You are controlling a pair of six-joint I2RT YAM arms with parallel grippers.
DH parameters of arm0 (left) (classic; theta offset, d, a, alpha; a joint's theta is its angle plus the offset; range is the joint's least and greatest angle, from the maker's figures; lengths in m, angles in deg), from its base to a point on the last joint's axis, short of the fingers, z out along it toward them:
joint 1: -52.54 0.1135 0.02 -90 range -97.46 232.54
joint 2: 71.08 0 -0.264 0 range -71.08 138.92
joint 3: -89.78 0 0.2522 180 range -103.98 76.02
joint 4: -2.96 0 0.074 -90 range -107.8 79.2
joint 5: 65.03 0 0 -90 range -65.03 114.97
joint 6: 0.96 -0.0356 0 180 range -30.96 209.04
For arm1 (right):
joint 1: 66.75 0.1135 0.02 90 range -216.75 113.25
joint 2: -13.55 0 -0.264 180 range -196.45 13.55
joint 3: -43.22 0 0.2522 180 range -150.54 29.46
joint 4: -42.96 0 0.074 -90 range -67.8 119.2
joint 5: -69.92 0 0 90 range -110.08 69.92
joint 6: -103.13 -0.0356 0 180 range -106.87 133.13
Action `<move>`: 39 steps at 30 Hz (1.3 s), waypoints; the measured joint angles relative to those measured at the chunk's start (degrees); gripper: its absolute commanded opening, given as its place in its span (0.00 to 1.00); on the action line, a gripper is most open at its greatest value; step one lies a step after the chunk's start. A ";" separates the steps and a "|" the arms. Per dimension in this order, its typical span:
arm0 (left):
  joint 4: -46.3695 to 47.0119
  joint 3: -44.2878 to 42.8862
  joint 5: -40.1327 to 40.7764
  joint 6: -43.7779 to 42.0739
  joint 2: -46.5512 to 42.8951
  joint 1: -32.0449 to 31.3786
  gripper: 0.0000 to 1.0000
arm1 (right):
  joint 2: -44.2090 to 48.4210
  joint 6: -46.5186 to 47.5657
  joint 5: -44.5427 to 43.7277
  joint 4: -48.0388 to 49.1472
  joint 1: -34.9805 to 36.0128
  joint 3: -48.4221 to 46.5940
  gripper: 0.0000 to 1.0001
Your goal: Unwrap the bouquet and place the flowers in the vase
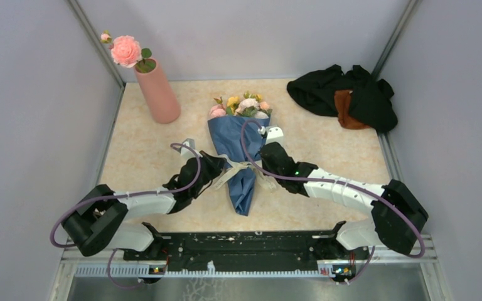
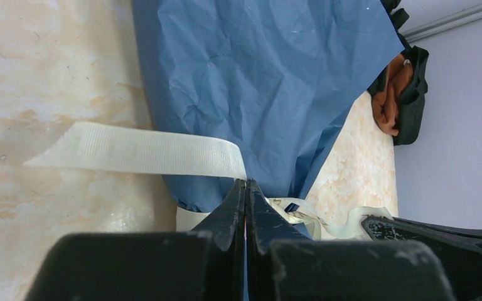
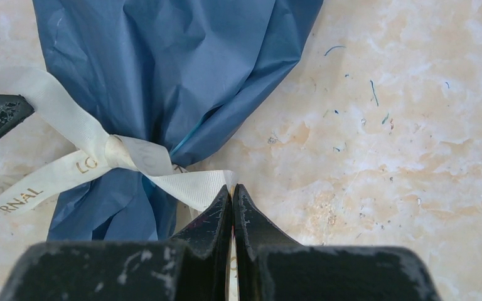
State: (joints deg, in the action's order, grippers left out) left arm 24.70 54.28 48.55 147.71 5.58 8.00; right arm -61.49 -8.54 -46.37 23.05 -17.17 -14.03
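Note:
The bouquet (image 1: 241, 157) lies on the table, its blue paper cone (image 2: 263, 81) pointing towards me and the flowers (image 1: 241, 105) at the far end. A cream ribbon (image 3: 188, 185) is knotted round the narrow part. My left gripper (image 2: 246, 182) is shut at the cone's left side, with a ribbon tail (image 2: 144, 150) running into its tips. At the cone's right side, my right gripper (image 3: 232, 187) is shut on the other tail, and cream ribbon shows between its jaws. The salmon-pink vase (image 1: 158, 94) stands upright at the back left.
A large pink rose (image 1: 126, 50) stands in the vase. A black and brown cloth heap (image 1: 345, 94) lies in the back right corner. Grey walls close in the table on the left, back and right.

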 measured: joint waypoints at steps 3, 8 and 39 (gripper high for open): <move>-0.20 0.00 0.35 -0.35 -0.07 0.00 0.00 | 0.04 0.00 -0.02 0.00 0.00 0.00 0.00; -1.31 0.00 1.03 -0.90 -1.33 0.00 0.00 | 1.29 -0.02 -0.09 -0.15 -0.42 0.87 0.00; -5.25 4.70 4.44 5.31 -4.66 -0.09 0.77 | 5.62 0.00 -0.13 -0.72 -3.17 3.10 0.00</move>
State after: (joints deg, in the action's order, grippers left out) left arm 19.46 58.98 52.98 153.03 0.93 7.92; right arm -55.87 -8.54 -46.50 22.33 -20.34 -10.92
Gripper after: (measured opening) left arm 0.780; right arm 0.006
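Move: Each hand still pinches one end of the cream ribbon, with the knot between them on the blue wrap: about 6 cm right of the left fingers, 1 cm back and roughly 4 cm below. From the right fingers it lies some 5 cm left, 1 cm ahead and about 4 cm lower. The blossoms stand about 17 cm ahead of the left hand and 5 cm to its right; the wrapped stem end lies about 13 cm back and 6 cm right of it. Draw the two ribbon ends apart from the knot: lift the left gripper about 3 cm while taking it 2 cm left, and slide the right one nearly 3 cm right, rising slightly, its fingers staying shut on the ribbon. Then open the left fingers wide to let go of their end, sink about 5 cm and ease a little back and left, while the right hand holds on. ##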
